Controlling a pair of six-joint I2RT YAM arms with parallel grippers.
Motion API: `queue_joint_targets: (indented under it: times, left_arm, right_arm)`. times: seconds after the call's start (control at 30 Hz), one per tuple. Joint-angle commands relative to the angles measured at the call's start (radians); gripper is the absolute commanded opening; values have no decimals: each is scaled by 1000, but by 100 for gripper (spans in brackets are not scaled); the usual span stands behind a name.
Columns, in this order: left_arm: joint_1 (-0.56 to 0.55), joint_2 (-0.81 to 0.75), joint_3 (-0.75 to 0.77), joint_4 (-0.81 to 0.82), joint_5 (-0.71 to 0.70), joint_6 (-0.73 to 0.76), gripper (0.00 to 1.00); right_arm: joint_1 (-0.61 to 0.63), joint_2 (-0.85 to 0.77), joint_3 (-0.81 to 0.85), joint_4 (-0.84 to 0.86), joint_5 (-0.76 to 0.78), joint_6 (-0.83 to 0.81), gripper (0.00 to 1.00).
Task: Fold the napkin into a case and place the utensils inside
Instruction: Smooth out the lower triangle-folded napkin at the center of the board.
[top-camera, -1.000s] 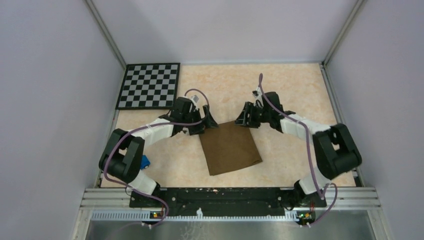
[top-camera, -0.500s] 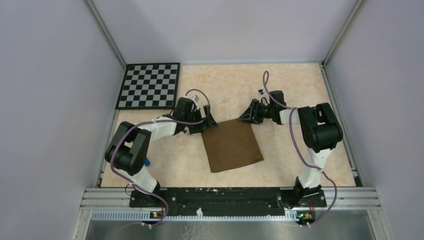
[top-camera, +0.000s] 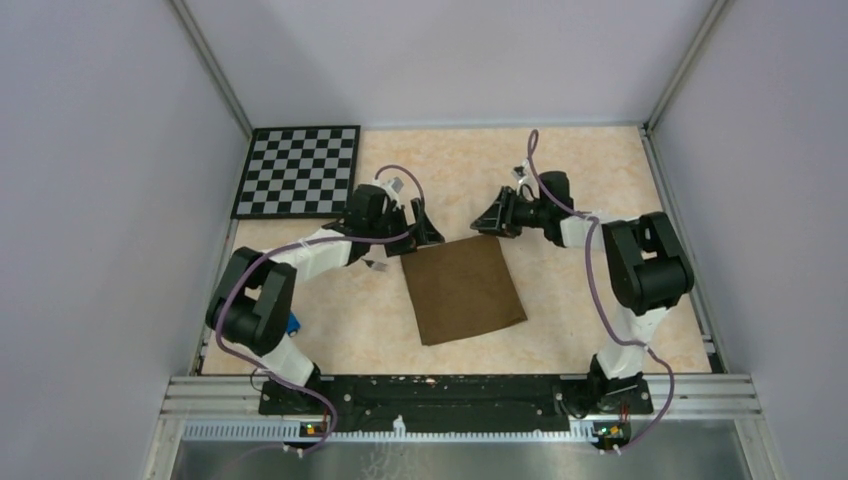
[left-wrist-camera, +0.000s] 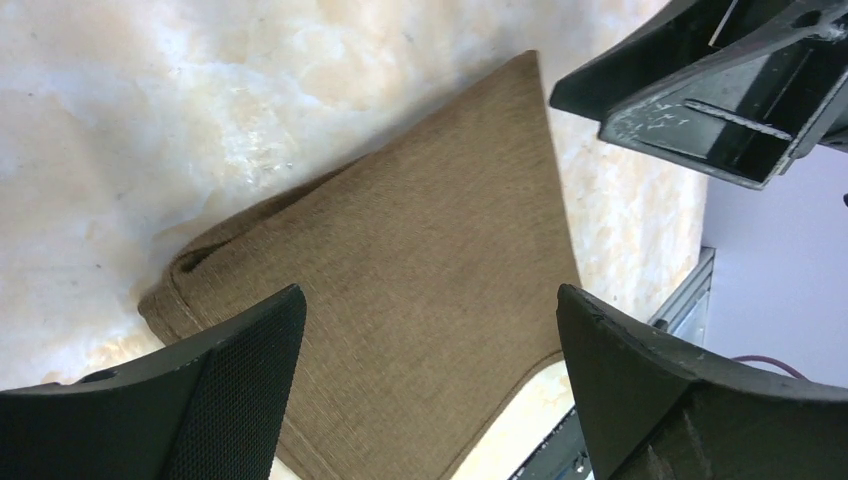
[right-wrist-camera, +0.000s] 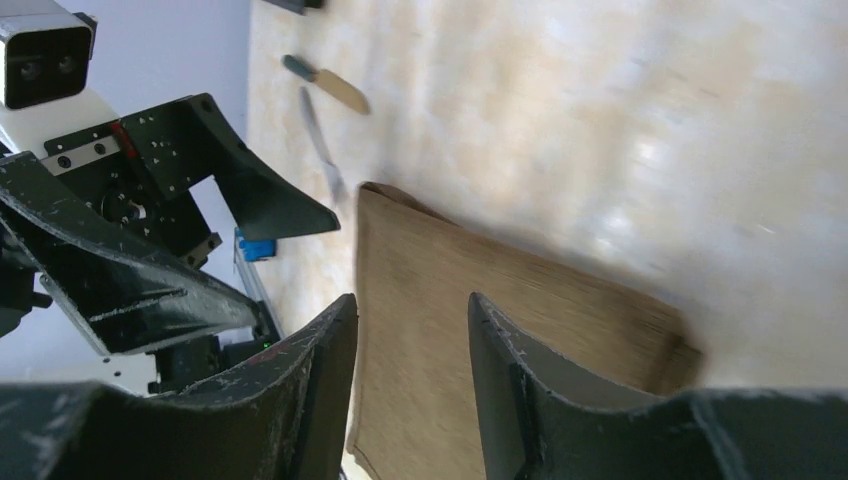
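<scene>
The dark brown napkin (top-camera: 463, 291) lies flat on the table, folded double, with the doubled layers showing at its far corners (left-wrist-camera: 180, 285). My left gripper (top-camera: 424, 228) hovers just beyond its far left corner, open wide over the cloth (left-wrist-camera: 428, 300) and holding nothing. Facing it, my right gripper (top-camera: 491, 214) is beyond the far right corner, also open and empty (right-wrist-camera: 411, 300). The utensils lie left of the napkin: a knife-like piece (right-wrist-camera: 325, 85) and a thin grey one (right-wrist-camera: 320, 140). The top view shows only a silver bit (top-camera: 375, 264) under the left arm.
A black-and-white checkerboard (top-camera: 298, 170) sits at the far left corner. A small blue toy car (top-camera: 291, 323) rests by the left arm's elbow. Grey walls close in three sides, and a metal rail (top-camera: 460, 390) runs along the near edge.
Both grippers have drawn back from the napkin's far edge toward the far side of the table. The right arm's elbow has swung in. The napkin has stayed flat.
</scene>
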Motion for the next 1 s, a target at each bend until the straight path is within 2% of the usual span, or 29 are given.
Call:
queue_joint_targets:
  times: [0.0,0.1,0.2,0.4,0.5,0.63,0.8,0.9,0.97]
  left_arm:
    - [14,113,5,66,-18,-3,99]
    - [6,149,-5,47,-180,70,99]
    - [4,169,22,-15,-229,118,98]
    - [-6,22,9,-20,-68,77,99]
    - [-7,-5,6,5,12,36,99]
    - [-7,-11,-9,9,26,19,99]
    - [-7,-52,-40,-3,43,23,99]
    - [-7,-83,-61,-3,59,19,99]
    - [-9,-82,-66,15,90,13,99]
  right_arm:
    - [-69,89,-76,122,-23,8,44]
    - [-93,140,-90,87,-2,-67,44]
    - [-88,114,-87,32,22,-100,43]
    - [-12,-111,-26,-244,114,-207,46]
    - [34,-158,-96,-194,24,-142,46]
    - [42,-193,-288,-50,-38,-41,46]
    - [-14,-314,-477,-133,56,-91,46]
    - [-28,-424,-509,-234,110,-115,46]
    - [-13,-508,-508,-260,78,-99,47]
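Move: The folded napkin's middle lies about 13 cm back and 5 cm left of my right hand and some 6 cm below it; its far right corner is only about 2 cm back and 2 cm to the right. From my left hand the napkin's middle is about 9 cm back and 7 cm right, also 6 cm below, with its far left corner 1 cm back and 6 cm left. The fork lies 2 cm back and roughly 16 cm left of my left hand. I dip my half-open right hand about 6 cm and to the right by the napkin's far right corner, lift it, then sweep some 15 cm back along the right side, lowering and tipping down about 15 degrees until the fingertips rest on the cloth. My wide-open left hand dips about 5 cm over the far left part, edging forward, then rises and draws back. ##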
